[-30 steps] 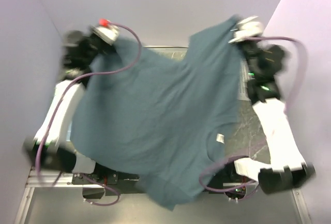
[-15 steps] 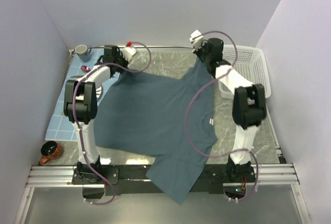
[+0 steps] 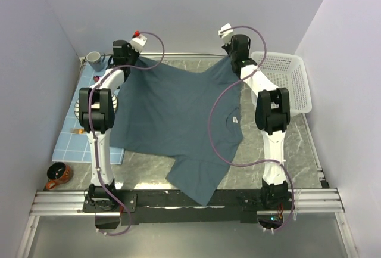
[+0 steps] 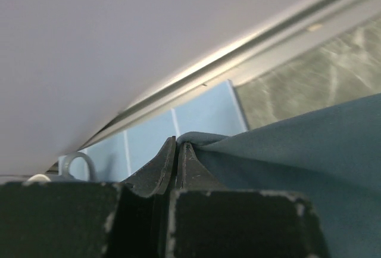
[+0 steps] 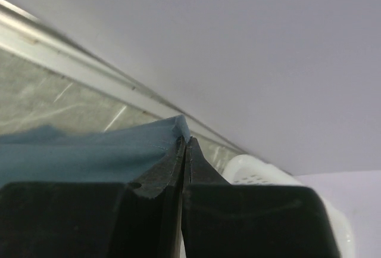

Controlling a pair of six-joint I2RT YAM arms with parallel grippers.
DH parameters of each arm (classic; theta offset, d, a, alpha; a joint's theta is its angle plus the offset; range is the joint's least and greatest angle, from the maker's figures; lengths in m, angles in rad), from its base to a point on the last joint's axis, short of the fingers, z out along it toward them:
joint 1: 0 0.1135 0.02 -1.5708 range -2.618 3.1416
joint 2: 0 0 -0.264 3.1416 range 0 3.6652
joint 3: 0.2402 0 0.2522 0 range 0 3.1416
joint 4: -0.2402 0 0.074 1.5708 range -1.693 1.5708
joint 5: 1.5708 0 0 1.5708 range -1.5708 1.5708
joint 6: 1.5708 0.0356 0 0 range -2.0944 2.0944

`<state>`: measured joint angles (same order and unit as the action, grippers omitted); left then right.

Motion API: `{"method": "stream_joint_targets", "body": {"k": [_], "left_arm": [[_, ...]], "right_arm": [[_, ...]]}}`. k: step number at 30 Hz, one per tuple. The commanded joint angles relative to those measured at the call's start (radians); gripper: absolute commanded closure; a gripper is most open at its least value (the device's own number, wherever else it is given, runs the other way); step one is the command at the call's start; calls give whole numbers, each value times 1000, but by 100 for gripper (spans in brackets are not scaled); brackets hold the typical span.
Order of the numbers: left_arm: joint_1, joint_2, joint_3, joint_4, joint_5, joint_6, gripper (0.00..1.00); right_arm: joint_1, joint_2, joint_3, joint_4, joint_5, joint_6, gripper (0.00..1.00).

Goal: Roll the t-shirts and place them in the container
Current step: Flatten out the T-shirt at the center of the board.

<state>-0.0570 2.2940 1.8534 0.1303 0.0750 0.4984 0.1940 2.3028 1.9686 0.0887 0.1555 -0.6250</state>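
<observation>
The dark slate-blue t-shirt (image 3: 172,118) lies spread over the marble table, one side held stretched along the far edge and one sleeve hanging over the near edge. My left gripper (image 3: 127,57) is shut on the hem's far left corner; in the left wrist view (image 4: 178,146) the cloth (image 4: 297,151) is pinched at the jaw tips. My right gripper (image 3: 237,54) is shut on the far sleeve; in the right wrist view (image 5: 186,142) the cloth (image 5: 83,151) runs off to the left from the closed jaws.
A white basket (image 3: 286,82) stands at the far right. A light blue checked placemat (image 3: 74,136) lies at the left, partly under the shirt. A grey mug (image 3: 94,61) is at the far left corner, a brown cup (image 3: 58,175) at the near left.
Both grippers have carried the shirt's far side from high in the air down towards the far edge of the table. The shirt is now stretched out, its far side still held up.
</observation>
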Motion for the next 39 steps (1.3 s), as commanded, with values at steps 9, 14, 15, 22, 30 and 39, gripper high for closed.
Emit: {"method": "stream_joint_targets", "body": {"k": [9,14,15,22,30,39], "left_arm": [[11,-36,93,-46,80,-58,99],[11,-71,139,-156,183,-109,99],[11,-70,153,-200,199,-112,99],[23,-100,78,-195,204,-115,99],[37,-59,148,-225,239,-35,99],[28,-33,165,-228,204,158,99]], "right_arm": [[39,41,52,62,84,-7,100],[53,-61,16,-46,-17,62,100],[58,-71,9,-84,-31,58,100],[64,-140,-80,-170,-8,65,100],[62,-252,-207,-184,-8,77,100],[39,-333,-260,-220,18,87,100]]}}
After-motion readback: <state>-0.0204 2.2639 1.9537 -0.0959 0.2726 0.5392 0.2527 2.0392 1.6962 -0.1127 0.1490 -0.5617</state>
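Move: The T-shirt hangs by its far corners, one already pinched in each hand, with most of it spread over the board; its middle is about 24 cm back from the left hand, 23 cm to its right and 14 cm below. From the right hand that middle is about 24 cm back, 28 cm left and 18 cm down. The white basket is some 25 cm right of the right hand and 9 cm back; the mug is roughly level with the left hand, 24 cm to its left. The plate is about 15 cm left of the left hand and 23 cm back. The T-shirt's far right corner, still pinched by the right hand, goes up about 2 cm, then down some 5 cm and left, and then mainly back towards the shirt's middle, roughly 9 cm in all, rising slightly at the end as the wrist tips down. The left hand keeps its corner nearly in place, shifting right and slightly back, then rising a little. ##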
